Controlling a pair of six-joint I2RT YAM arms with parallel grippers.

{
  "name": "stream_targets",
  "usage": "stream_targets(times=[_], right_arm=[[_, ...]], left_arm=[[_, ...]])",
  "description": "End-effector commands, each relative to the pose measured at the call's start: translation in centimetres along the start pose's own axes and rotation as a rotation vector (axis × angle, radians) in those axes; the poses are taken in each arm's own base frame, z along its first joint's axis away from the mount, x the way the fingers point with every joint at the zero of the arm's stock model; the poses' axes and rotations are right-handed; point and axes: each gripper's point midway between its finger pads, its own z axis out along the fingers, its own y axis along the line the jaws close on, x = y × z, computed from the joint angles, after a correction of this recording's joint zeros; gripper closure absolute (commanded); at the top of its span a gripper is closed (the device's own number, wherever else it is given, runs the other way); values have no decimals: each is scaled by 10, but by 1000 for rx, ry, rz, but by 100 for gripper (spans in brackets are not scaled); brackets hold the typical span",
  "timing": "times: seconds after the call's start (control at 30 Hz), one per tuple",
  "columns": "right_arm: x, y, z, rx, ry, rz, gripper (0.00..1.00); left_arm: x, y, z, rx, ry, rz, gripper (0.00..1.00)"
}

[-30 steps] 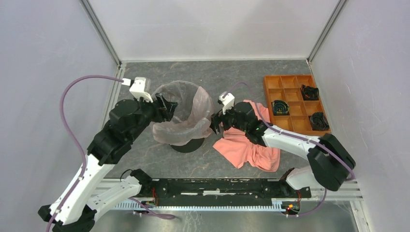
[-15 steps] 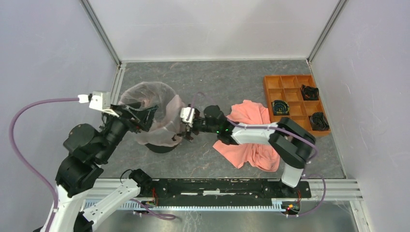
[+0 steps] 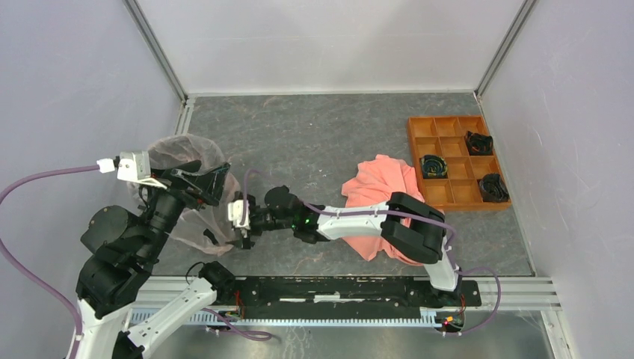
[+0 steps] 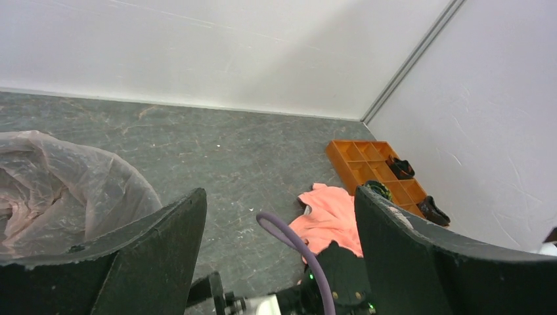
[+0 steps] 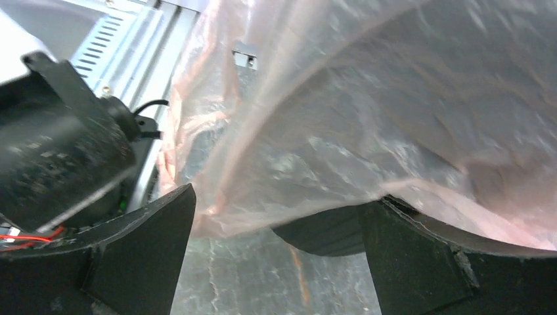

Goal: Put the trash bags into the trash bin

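The pale pink trash bag [image 3: 179, 153] is draped over the black trash bin at the table's near left. From above, the bag and my left arm hide nearly all of the bin. My left gripper [image 3: 211, 182] hovers over the bag's right side, open, with nothing between its fingers [image 4: 164, 249]; the bag [image 4: 59, 190] lies just to its left. My right gripper [image 3: 241, 219] reaches in low from the right, open. In its wrist view the bag's hem [image 5: 368, 111] hangs just ahead of the spread jaws, and a dark part of the bin [image 5: 328, 233] shows beneath.
A coral-orange cloth [image 3: 381, 202] lies mid-table under my right forearm. An orange compartment tray [image 3: 448, 161] with black items sits at the back right. White walls enclose the table [image 3: 321, 142] on three sides. The rail with the arm bases [image 3: 336, 288] runs along the near edge.
The bin with its bag has slid left and nearer to the front-left corner. Both arms moved left with it, the right arm stretching far across. The left jaws have spread wider.
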Motion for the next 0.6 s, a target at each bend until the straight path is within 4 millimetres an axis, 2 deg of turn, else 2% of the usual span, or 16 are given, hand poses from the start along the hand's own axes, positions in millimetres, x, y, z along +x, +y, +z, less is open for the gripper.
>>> stream_targets(times=[0.0, 0.2, 0.37, 0.57], right_arm=[[-25, -5, 3, 59, -27, 31, 2], [-29, -9, -31, 158, -1, 91, 2], [-14, -29, -60, 313, 133, 157, 2], [-7, -33, -111, 431, 198, 174, 2]], left_arm=[[-1, 8, 4, -31, -17, 67, 11], [4, 7, 9, -31, -16, 47, 11], [15, 9, 16, -35, -12, 23, 9], [22, 8, 21, -37, 4, 18, 8]])
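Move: The trash bin, empty hands around it, stands about 6 cm ahead and 10 cm to the left of the right hand, its middle some 3 cm lower. The trash bag draped over its rim centres about 6 cm above that hand, likewise 6 cm ahead and 10 cm left; the pink cloth lies some 40 cm to its right and 8 cm ahead, 16 cm lower. From the left hand the bin is about 8 cm ahead, 12 cm left and 28 cm below. Open, the right hand backs about 7 cm right off the bin, turning clockwise; the left sinks 4 cm. ##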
